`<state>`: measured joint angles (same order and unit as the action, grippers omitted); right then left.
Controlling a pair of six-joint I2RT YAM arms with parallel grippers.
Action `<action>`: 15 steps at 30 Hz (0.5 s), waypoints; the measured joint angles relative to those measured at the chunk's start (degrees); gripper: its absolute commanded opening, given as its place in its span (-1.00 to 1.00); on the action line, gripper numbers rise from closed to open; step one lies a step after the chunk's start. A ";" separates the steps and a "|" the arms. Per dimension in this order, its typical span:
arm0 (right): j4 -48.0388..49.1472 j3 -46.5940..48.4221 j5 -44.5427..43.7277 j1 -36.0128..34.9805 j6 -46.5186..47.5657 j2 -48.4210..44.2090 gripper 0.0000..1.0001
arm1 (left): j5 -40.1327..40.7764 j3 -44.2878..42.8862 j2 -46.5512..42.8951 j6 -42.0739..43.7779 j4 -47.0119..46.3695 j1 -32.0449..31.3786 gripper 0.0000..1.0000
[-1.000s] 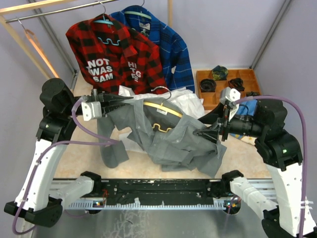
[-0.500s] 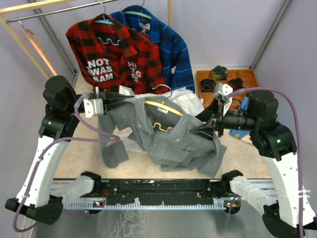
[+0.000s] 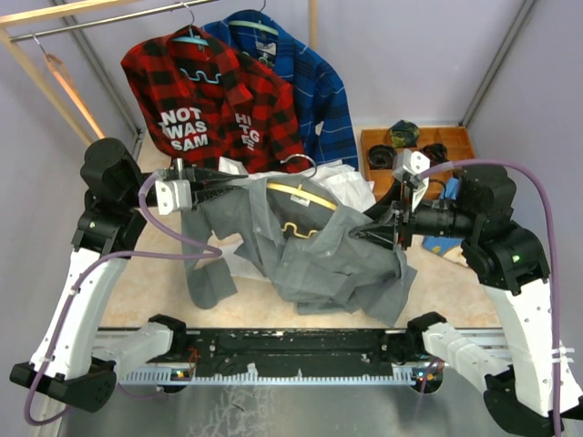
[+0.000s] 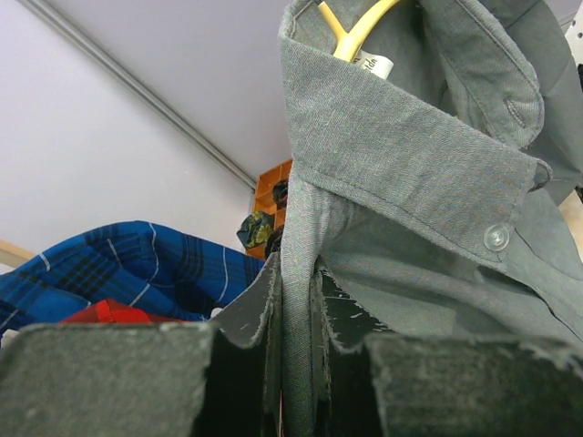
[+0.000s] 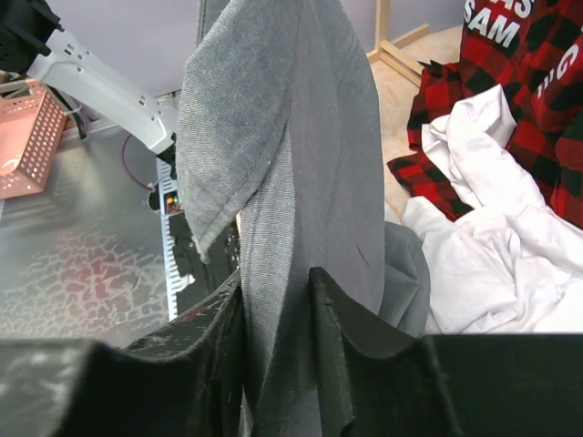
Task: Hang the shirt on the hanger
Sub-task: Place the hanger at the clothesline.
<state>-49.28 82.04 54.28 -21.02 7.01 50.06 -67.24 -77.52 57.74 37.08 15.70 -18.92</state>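
Note:
The grey shirt (image 3: 310,259) hangs stretched between both arms above the table, its lower part bunched on the surface. Inside its collar sits the pale yellow hanger (image 3: 305,202), whose silver hook sticks out toward the back. My left gripper (image 3: 239,187) is shut on the shirt's front edge just below the collar (image 4: 401,182); the left wrist view shows the hanger (image 4: 351,32) above the collar and the left gripper (image 4: 296,291) pinching a fold. My right gripper (image 3: 360,233) is closing on a hanging fold of the shirt (image 5: 291,137), and in its wrist view the fabric fills the right gripper (image 5: 278,291).
A white shirt (image 3: 342,187) lies under and behind the grey one. A red-black plaid shirt (image 3: 205,100) and a blue plaid shirt (image 3: 310,86) hang on the rack at the back. An orange tray (image 3: 419,155) stands back right. A darker hanger (image 3: 68,86) hangs far left.
My right gripper has drawn a little left and narrowed onto the shirt fold. The left arm has barely moved.

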 measured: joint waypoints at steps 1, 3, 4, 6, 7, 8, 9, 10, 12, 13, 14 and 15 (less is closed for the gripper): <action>0.02 0.00 0.00 0.00 0.11 0.04 -0.62 | 0.13 0.02 0.00 0.02 0.02 0.00 -1.00; 0.74 -0.68 -0.39 -0.02 -0.13 -0.24 -0.85 | 0.50 0.20 0.00 0.00 -0.04 0.00 -1.00; 1.29 -1.44 -0.70 -0.15 -0.13 -0.63 -0.99 | 0.70 0.44 0.00 -0.02 -0.15 0.00 -0.97; 3.43 -4.55 -1.46 -0.24 -1.14 -2.19 -1.00 | 1.31 1.57 -0.11 -0.20 -0.31 0.00 -0.76; 4.31 -6.14 -2.14 -0.24 -1.38 -2.99 -1.00 | 1.60 2.47 -0.24 -0.46 -0.33 0.00 -0.62; 5.29 -7.63 -2.69 -0.24 -1.99 -3.78 -1.00 | 2.16 3.63 -0.44 -1.01 -0.48 0.00 -0.46; 6.16 -8.98 -3.41 -0.24 -2.36 -4.52 -1.00 | 2.54 4.57 -0.66 -1.46 -0.74 0.00 -0.32; 6.82 -10.05 -4.04 -0.24 -2.82 -5.22 -1.00 | 3.23 5.92 -1.03 -2.47 -1.42 -0.04 -0.18; 7.30 -11.78 -5.99 -0.28 -3.54 -6.58 -1.00 | 4.76 8.09 -2.05 -4.20 -3.06 -0.07 0.03; 7.39 -12.44 -7.21 -0.28 -3.76 -7.08 -1.00 | 5.79 9.22 -2.89 -5.64 -4.24 -0.04 0.08; 7.50 -13.09 -8.90 -0.28 -4.07 -7.63 -1.00 | 6.80 10.21 -3.74 -6.73 -5.40 -0.07 0.13; 7.54 -13.49 -10.47 -0.28 -4.37 -8.09 -1.00 | 7.80 11.06 -4.63 -8.13 -6.38 -0.07 0.17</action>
<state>-41.74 68.55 43.81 -21.30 2.63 41.98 -59.44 -66.46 53.10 28.95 9.32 -18.98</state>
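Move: The grey shirt's left shoulder is already pinched in the left fingers and its right shoulder lies between the half-open right fingers. The hanger's hook stands about 13 cm right of the left hand, 2 ahead and 4 higher; from the right hand it is roughly 14 cm left, 11 ahead and 7 up. The white shirt lies some 12 cm right of the left hand, 8 ahead, roughly 33 below. The right fingers close and pinch the cloth of the shirt's right shoulder, while the left fingers open and let go of the other shoulder. Both hands sink about 4 cm and ease 1–2 cm forward, the right swivelling some 10 degrees clockwise, the left slightly counter-clockwise with its tips coming forward. ##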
